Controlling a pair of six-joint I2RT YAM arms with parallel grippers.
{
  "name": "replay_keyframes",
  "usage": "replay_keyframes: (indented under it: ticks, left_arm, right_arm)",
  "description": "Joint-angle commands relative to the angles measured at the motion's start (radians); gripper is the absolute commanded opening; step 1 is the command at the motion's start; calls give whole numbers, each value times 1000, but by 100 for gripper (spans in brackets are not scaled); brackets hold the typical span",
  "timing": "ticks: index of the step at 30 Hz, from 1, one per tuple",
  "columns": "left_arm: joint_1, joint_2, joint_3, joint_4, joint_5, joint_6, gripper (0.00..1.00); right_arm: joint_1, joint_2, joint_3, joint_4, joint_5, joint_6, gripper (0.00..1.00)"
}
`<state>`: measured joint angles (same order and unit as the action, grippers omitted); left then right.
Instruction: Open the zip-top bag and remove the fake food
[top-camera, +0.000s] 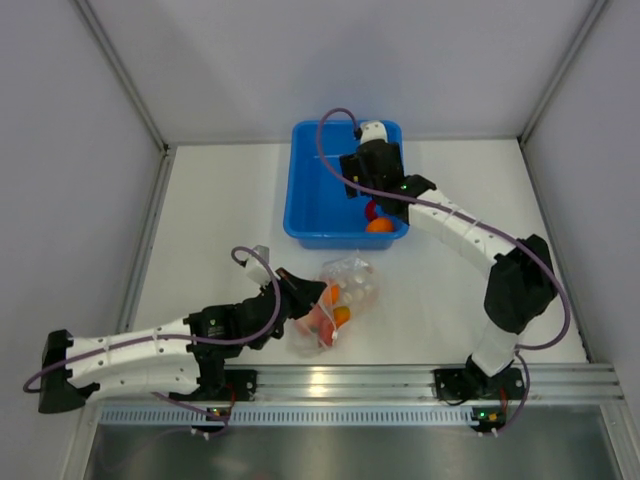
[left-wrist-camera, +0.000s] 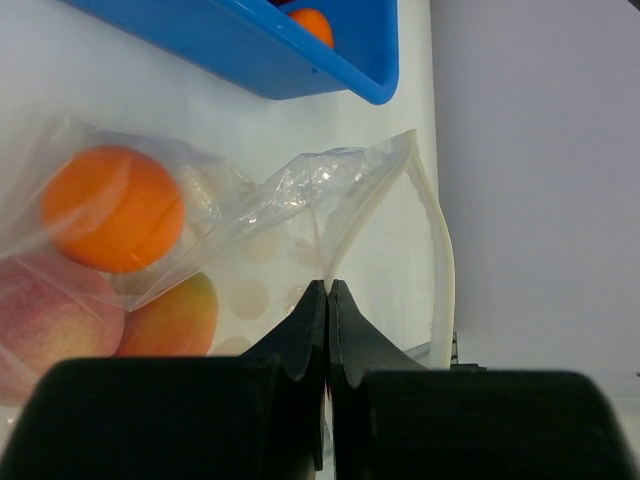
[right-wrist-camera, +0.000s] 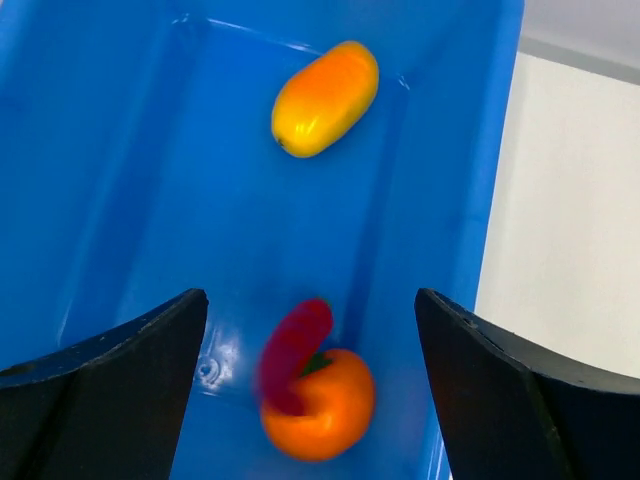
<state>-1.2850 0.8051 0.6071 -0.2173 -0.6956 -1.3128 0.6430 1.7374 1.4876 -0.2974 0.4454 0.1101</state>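
The zip-top bag lies on the table just in front of the blue tub, its mouth parted. My left gripper is shut on the bag's edge. Fake food shows inside: an orange ball, a pink fruit and a yellow-orange one. My right gripper hangs open over the tub's right end, holding nothing. Below it a blurred red piece is falling past an orange fruit with a green top. A yellow-orange fruit rests farther along the tub floor.
The tub stands against the back wall, centre. Grey enclosure walls close the table on the left, right and back. A metal rail with both arm bases runs along the near edge. White tabletop lies left of the tub.
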Motion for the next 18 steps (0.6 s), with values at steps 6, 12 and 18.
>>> replay_keyframes:
  ticks: [6, 12, 18]
  left_arm:
    - [-2, -21, 6, 41, -2, 23, 0]
    - [-4, -24, 13, 42, -19, 18, 0]
    - [-2, -24, 8, 42, -56, -14, 0]
  right_arm:
    - [-6, -240, 25, -101, -153, 118, 82]
    - [-6, -406, -73, -180, -394, 270, 67]
    - [27, -498, -160, -259, -614, 326, 52]
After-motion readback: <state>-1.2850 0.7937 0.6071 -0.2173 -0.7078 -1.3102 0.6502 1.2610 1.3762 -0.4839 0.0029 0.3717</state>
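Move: The orange in the zip-top bag lies about 21 cm back and 9 cm left of my right hand, some 14 cm below it. The mango is about 5 cm nearer my base than that orange and 2 cm to its right; the peach is some 8 cm nearer and 3 cm left of it. The red pepper, already loose, is some 12 cm under my right hand and 2 cm ahead. From my left hand the bagged orange is about 7 cm ahead, 2 cm right and 13 cm below. With the pepper already released, I draw my right hand straight back about 13 cm over the blue bin while climbing some 11 cm, coming nearer the bag on the level. I roll it nearly 30 degrees, left side up, swing it a little counter-clockwise and narrow the wide-open fingers to about half. My left hand stays, still pinching the bag's edge. ##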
